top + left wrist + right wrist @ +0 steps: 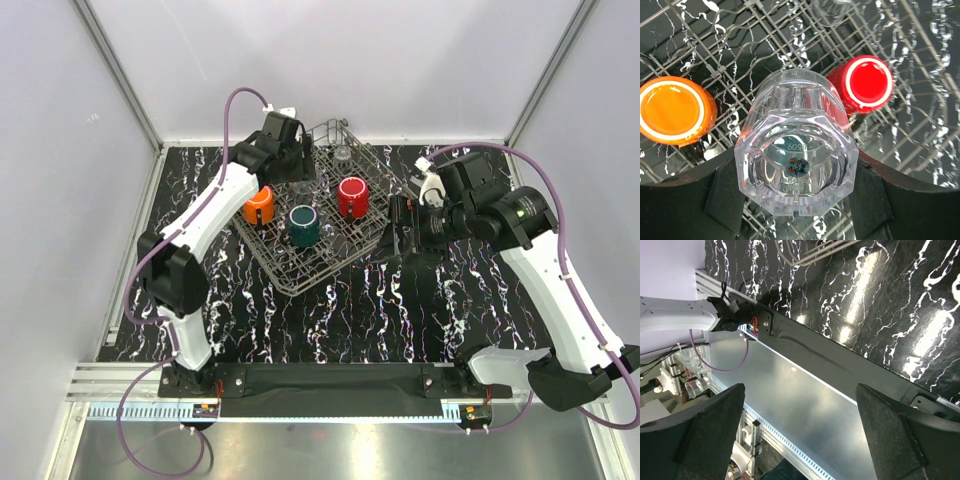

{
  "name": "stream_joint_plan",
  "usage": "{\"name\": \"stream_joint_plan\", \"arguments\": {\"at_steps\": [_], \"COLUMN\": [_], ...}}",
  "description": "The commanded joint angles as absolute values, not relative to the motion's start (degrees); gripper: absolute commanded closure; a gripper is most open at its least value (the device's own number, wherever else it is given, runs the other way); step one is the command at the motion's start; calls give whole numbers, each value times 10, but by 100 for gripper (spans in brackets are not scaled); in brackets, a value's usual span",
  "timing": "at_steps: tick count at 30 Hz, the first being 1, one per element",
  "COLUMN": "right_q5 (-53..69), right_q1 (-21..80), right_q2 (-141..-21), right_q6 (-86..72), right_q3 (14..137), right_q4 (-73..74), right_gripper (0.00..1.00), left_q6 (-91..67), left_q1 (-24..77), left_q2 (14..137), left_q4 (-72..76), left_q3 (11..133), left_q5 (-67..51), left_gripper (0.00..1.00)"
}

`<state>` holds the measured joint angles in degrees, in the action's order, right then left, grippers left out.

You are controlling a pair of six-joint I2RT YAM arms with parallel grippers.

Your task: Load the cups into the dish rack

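Note:
The grey wire dish rack (283,277) lies at the table's middle back. In it stand an orange cup (259,205), a dark teal cup (304,225) and a red cup (352,196), with a clear cup (342,155) at its far side. My left gripper (298,178) hangs over the rack, shut on a clear cup (797,150). In the left wrist view the orange cup (675,110) and red cup (867,84) sit below on either side of it. My right gripper (400,235) is open and empty just right of the rack.
The right wrist view looks past its open fingers (700,430) toward the table's front edge (850,365) and the left arm's base (740,315). A corner of the rack (810,252) shows at the top. Grey walls enclose the black marbled table (400,320).

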<state>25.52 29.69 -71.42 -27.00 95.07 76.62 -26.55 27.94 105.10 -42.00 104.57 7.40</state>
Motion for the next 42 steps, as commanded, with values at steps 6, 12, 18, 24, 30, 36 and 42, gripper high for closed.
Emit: {"name": "stream_joint_plan", "arguments": {"at_steps": [6,12,18,24,30,36,42], "right_q5": [221,231,231,232,233,221,218], "right_q1": [300,300,300,300,299,300,300], "right_q2": [-706,-700,-693,-704,-711,-710,-709], "right_q6": [-250,-251,-256,-258,-255,-252,-245], "right_q3": [969,962,955,956,950,951,946], "right_q4": [876,889,882,878,874,873,869], "right_gripper": [0,0,0,0,0,0,0], "left_q6": [-236,-215,-196,-184,-169,-166,-172], "left_q1": [267,247,243,242,237,229,222], "left_q2": [1128,1177,1198,1220,1220,1231,1231], "left_q4": [-403,-433,-444,-475,-484,-505,-514], "left_q3": [1146,1208,1202,1201,1168,1153,1137], "left_q5": [117,96,100,108,119,102,101], "left_gripper": [100,100,100,100,100,100,100]}}
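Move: The left hand holds the clear cup high over the rack; the empty wires it goes for lie about 3 cm ahead, 5 cm to its left and some 14 cm below. Around that spot stand the orange cup, about 11 cm left of the hand and level with it, the green cup 5 cm back and straight below, and the red cup 13 cm right and 3 cm ahead. From the right hand the spot lies roughly 30 cm ahead, 22 cm left and 23 cm down. Keeping the clear cup pinched, the left hand reaches forward about 5 cm over the rack while starting to sink, then swings left and drops faster as it eases back a little, some 11 cm lower in all, into the gap just right of the orange cup and ahead of the green one. On the way down the wrist tips the fingers roughly 20 degrees nearer to straight down with a slight roll that lifts the hand's left side, and the grip doesn't change. ##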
